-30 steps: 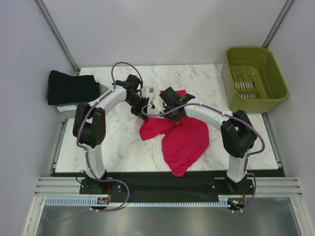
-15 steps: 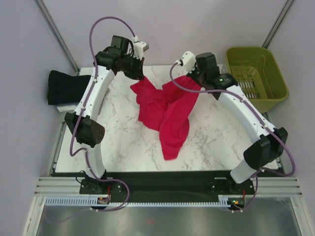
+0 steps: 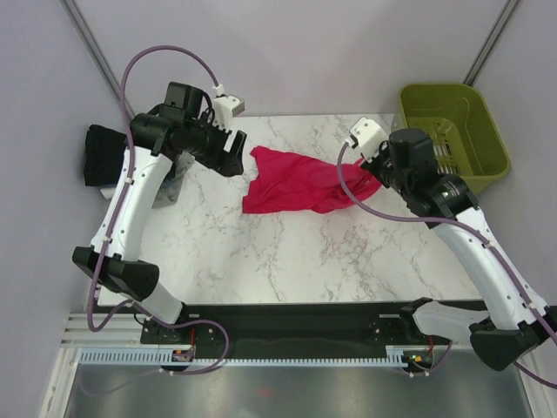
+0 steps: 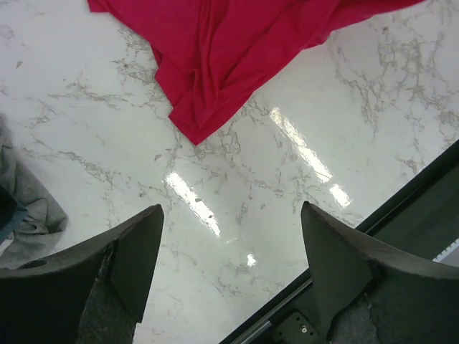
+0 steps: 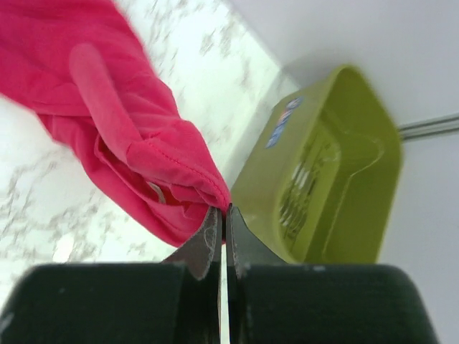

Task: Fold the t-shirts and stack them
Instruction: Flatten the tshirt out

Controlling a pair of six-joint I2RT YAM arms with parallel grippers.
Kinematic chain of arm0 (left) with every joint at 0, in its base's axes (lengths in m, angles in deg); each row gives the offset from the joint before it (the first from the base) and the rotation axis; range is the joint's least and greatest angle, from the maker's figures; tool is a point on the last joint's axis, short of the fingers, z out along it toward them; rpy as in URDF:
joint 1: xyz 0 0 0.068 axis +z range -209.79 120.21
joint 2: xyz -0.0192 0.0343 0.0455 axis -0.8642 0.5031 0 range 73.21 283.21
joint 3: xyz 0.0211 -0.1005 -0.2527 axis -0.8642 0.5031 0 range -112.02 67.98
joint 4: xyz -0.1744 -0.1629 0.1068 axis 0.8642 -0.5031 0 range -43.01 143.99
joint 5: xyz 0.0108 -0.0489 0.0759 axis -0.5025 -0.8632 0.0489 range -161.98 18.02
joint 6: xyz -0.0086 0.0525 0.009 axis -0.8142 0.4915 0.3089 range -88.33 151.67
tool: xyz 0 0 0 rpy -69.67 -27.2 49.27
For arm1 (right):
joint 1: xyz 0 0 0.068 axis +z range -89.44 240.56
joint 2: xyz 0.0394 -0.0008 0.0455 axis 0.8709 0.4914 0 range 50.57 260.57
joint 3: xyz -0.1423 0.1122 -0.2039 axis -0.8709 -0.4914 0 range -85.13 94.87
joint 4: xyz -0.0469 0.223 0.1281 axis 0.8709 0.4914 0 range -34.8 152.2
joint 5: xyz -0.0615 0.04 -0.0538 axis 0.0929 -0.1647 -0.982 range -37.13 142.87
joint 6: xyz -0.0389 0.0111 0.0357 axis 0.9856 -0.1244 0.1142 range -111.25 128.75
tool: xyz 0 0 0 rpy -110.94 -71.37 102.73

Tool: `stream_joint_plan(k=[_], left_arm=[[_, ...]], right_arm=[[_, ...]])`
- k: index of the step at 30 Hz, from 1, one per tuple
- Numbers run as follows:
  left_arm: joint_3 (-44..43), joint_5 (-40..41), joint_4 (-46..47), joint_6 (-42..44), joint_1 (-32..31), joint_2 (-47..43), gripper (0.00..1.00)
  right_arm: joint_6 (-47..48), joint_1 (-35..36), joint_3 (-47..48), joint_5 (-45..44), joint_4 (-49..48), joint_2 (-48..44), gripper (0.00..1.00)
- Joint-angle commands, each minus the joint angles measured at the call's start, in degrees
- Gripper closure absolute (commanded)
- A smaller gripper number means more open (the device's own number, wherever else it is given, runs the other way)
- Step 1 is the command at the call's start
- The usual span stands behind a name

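A crimson-pink t-shirt [image 3: 294, 185] lies crumpled at the middle back of the marble table [image 3: 287, 261]. My right gripper [image 3: 372, 172] is shut on its right edge and holds that end up. In the right wrist view the cloth [image 5: 136, 150] is pinched between the closed fingertips of the right gripper [image 5: 224, 213]. My left gripper [image 3: 233, 155] hovers just left of the shirt, open and holding nothing. The left wrist view shows the left gripper [image 4: 233, 247] spread over bare marble, with the pink t-shirt [image 4: 215, 50] lying ahead of it. A black folded t-shirt [image 3: 97, 155] sits at the far left, partly behind the left arm.
An olive-green basket [image 3: 452, 131] stands on the table's back right corner, close to my right gripper, and fills the right of the right wrist view as the basket [image 5: 330, 179]. Grey cloth [image 3: 167, 187] lies by the black shirt, and again as grey cloth [image 4: 29, 208]. The dark front rail [image 4: 401, 215] runs below.
My left gripper has opened and let go of the pink shirt, whose left part has dropped onto the table. The right arm has drawn its end to the right.
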Motion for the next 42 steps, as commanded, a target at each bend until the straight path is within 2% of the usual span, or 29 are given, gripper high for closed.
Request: stream_joint_plan(k=[1,3,5,9,11,13,15,19,22,36,37,39,40,41,42], left_arm=[[0.9,4.0,-0.1,1.8,0.3,1.7,0.15],[-0.2,0.9,-1.5,2.5,0.2,3.3,0.17],[2.5,-1.7,-1.6,4.2,-0.5,4.3,0.22],[11.4,3.4,3.1,8.0,-2.0,7.4,0.3],[19.9,7.1,11.0,11.7,-2.3,5.4,0.34],[26.6,9.5,14.0,15.0,-4.3,3.6,0.34],[30.0,10.2,16.6,18.7,-5.6,3.3,0.35],[33.9,9.3,19.0,19.3,-6.3,5.7,0.35],[32.5,12.4,24.3,20.2,-6.3,10.3,0.34],[17.5,12.6,25.7,16.3,-6.4,29.2,0.35],[17.3,12.7,25.6,16.3,-6.4,30.0,0.38],[16.8,12.5,25.6,16.1,-6.4,30.1,0.49],[16.7,12.5,25.7,15.8,-6.4,30.1,0.58],[16.6,12.3,25.7,15.7,-6.4,30.1,0.73],[16.6,12.3,25.6,15.7,-6.4,30.1,0.82]], right_arm=[[-2.2,-0.2,-5.7,2.7,2.0,1.7,1.0],[-3.2,-0.4,-7.3,4.1,2.0,1.9,1.0],[-3.8,-0.4,-8.6,5.0,1.5,2.0,1.0],[-4.9,-0.5,-8.7,5.9,1.2,3.7,1.0],[-5.1,-0.5,-8.4,5.9,1.0,4.2,1.0],[-5.2,-0.5,-7.9,5.7,0.7,4.9,1.0],[-5.2,-0.9,-8.2,5.4,0.1,5.5,1.0],[-5.8,-1.7,-8.2,5.8,-0.2,6.2,1.0],[-6.1,-2.4,-8.1,5.9,-0.1,7.0,1.0],[-6.1,-2.9,-7.1,5.9,-0.6,9.7,1.0],[-6.2,-2.9,-7.4,5.9,-0.7,9.6,1.0],[-6.2,-2.9,-8.1,5.9,-1.0,9.4,1.0],[-6.2,-2.8,-8.4,5.8,-1.2,9.3,1.0],[-6.2,-3.0,-8.6,5.8,-1.5,9.2,1.0],[-6.1,-3.1,-8.8,5.8,-1.5,9.1,1.0]])
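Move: From the left hand, the near left corner of the red t-shirt lies about 6 cm ahead, 2 cm to the right and 30 cm below. The shirt's far left corner is some 14 cm farther out than that, and the grey cloth is about 12 cm ahead and 19 cm left of the hand. The right hand holds the shirt's right end; from it the near left corner is about 7 cm ahead, 32 cm left and 33 cm below, and the green bin 18 cm ahead and 18 cm right. Bring the open left gripper down about 29 cm onto the t-shirt's near left corner, first drawing back a little, then reaching forward as it sinks, while the wrist rolls its left side up and turns somewhat clockwise; narrow the fingers and pinch the cloth just above the table. Meanwhile lower the right hand some 13 cm, quickly at first, tipping its fingers farther down and keeping its grip on the right end. ##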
